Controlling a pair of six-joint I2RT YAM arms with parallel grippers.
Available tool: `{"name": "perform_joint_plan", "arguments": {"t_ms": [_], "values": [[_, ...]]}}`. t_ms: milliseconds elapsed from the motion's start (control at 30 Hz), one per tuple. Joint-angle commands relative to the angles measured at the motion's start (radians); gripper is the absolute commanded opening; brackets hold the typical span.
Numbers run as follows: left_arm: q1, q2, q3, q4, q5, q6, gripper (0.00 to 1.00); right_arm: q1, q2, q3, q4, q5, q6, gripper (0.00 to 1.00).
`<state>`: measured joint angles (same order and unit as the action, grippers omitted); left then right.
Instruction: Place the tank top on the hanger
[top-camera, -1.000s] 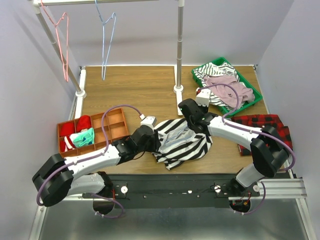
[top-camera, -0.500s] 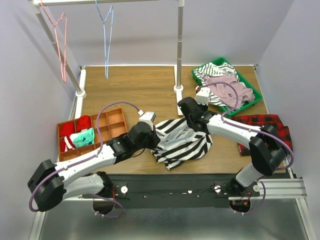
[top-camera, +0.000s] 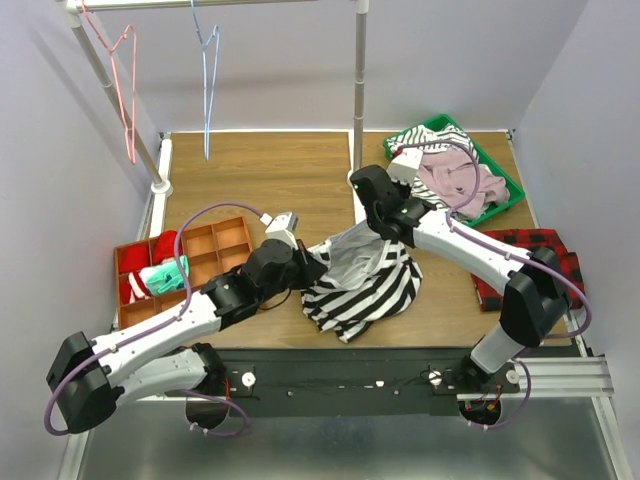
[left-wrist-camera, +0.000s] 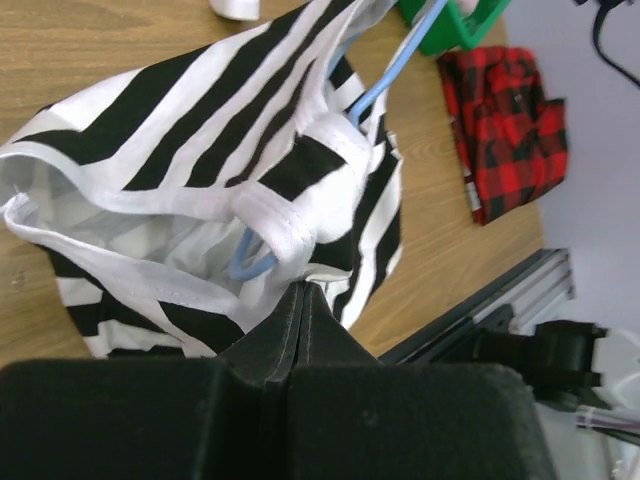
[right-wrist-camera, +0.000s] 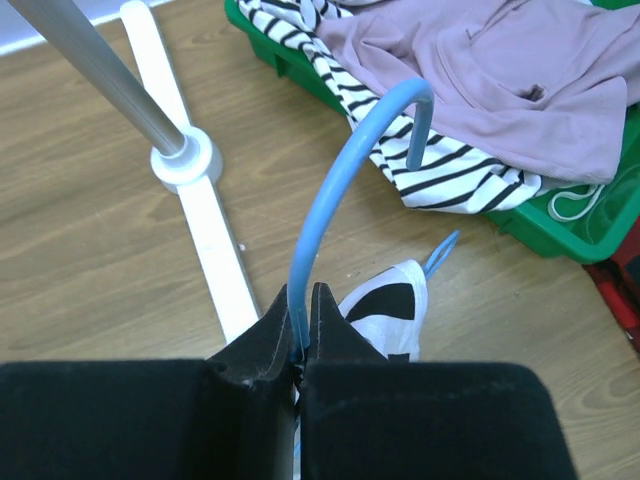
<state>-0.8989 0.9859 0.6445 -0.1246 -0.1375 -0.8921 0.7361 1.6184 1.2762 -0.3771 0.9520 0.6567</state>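
The black-and-white striped tank top (top-camera: 365, 285) hangs bunched over the table's near middle. The light-blue wire hanger (right-wrist-camera: 330, 170) is partly inside it, and my right gripper (right-wrist-camera: 305, 295) is shut on the hanger's neck just under the hook. From above, that right gripper (top-camera: 372, 222) sits at the top of the cloth. My left gripper (top-camera: 318, 262) is at the tank top's left side. Its tips (left-wrist-camera: 302, 290) are shut on the white hem, with a loop of the hanger (left-wrist-camera: 250, 262) showing through the opening. Most of the hanger's frame is hidden by cloth.
A green tray (top-camera: 510, 200) at back right holds a pale pink garment (top-camera: 460, 180) and striped cloth. Red-and-black plaid cloth (top-camera: 530, 250) lies right. A divided box (top-camera: 225, 250) sits left. The rack post (top-camera: 358, 90) stands behind; a pink-red hanger (top-camera: 125, 90) and another blue hanger (top-camera: 207, 90) hang on the rail.
My left gripper has shut on the tank top's hem and shifted back. The right arm has raised the hanger up and back, lifting the upper part of the tank top off the table.
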Motion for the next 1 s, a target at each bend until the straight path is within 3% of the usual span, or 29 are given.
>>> {"name": "perform_joint_plan", "arguments": {"t_ms": [0, 433, 633, 667, 700, 967], "values": [[-0.008, -0.053, 0.015, 0.086, -0.05, -0.093, 0.01, 0.008, 0.014, 0.089, -0.051, 0.025, 0.046, 0.01], [-0.006, 0.036, 0.196, 0.065, -0.062, -0.015, 0.14, 0.068, 0.035, 0.247, -0.131, 0.162, -0.052, 0.01], [-0.006, 0.034, 0.257, 0.016, -0.068, 0.042, 0.41, 0.083, 0.044, 0.331, -0.169, 0.206, -0.14, 0.01], [-0.006, 0.03, 0.27, 0.011, -0.065, 0.048, 0.55, 0.086, 0.041, 0.345, -0.164, 0.208, -0.156, 0.01], [-0.006, 0.017, 0.28, 0.008, -0.062, 0.076, 0.58, 0.088, 0.041, 0.351, -0.149, 0.208, -0.178, 0.01], [-0.006, -0.029, 0.496, -0.135, 0.007, 0.249, 0.59, 0.091, 0.021, 0.459, -0.057, 0.174, -0.417, 0.01]]}}
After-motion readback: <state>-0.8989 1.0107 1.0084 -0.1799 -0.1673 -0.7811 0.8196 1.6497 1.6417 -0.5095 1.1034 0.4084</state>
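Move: The left fingers are shut on the tank top's shoulder strap. The hanger's left end lies about 3 cm ahead of them and a couple of cm lower, the bulk of the tank top some 8 cm right, level in reach and 12 cm lower. From the right gripper, which holds the hanger's hook, the tank top's middle is about 18 cm back, 7 left and 15 below. The rack post's foot is some 15 cm ahead and 6 left, the green basket 15 ahead and 21 right, both well below. Raise both grippers together, the left drawing the pinched strap up some 9 cm with a little forward and right, while the right keeps its grip on the hook and lifts the hanger about 12 cm, easing slightly left. Then open the left fingers to let go of the strap and carry on straight up, tilting their tips upward about 15 degrees. ##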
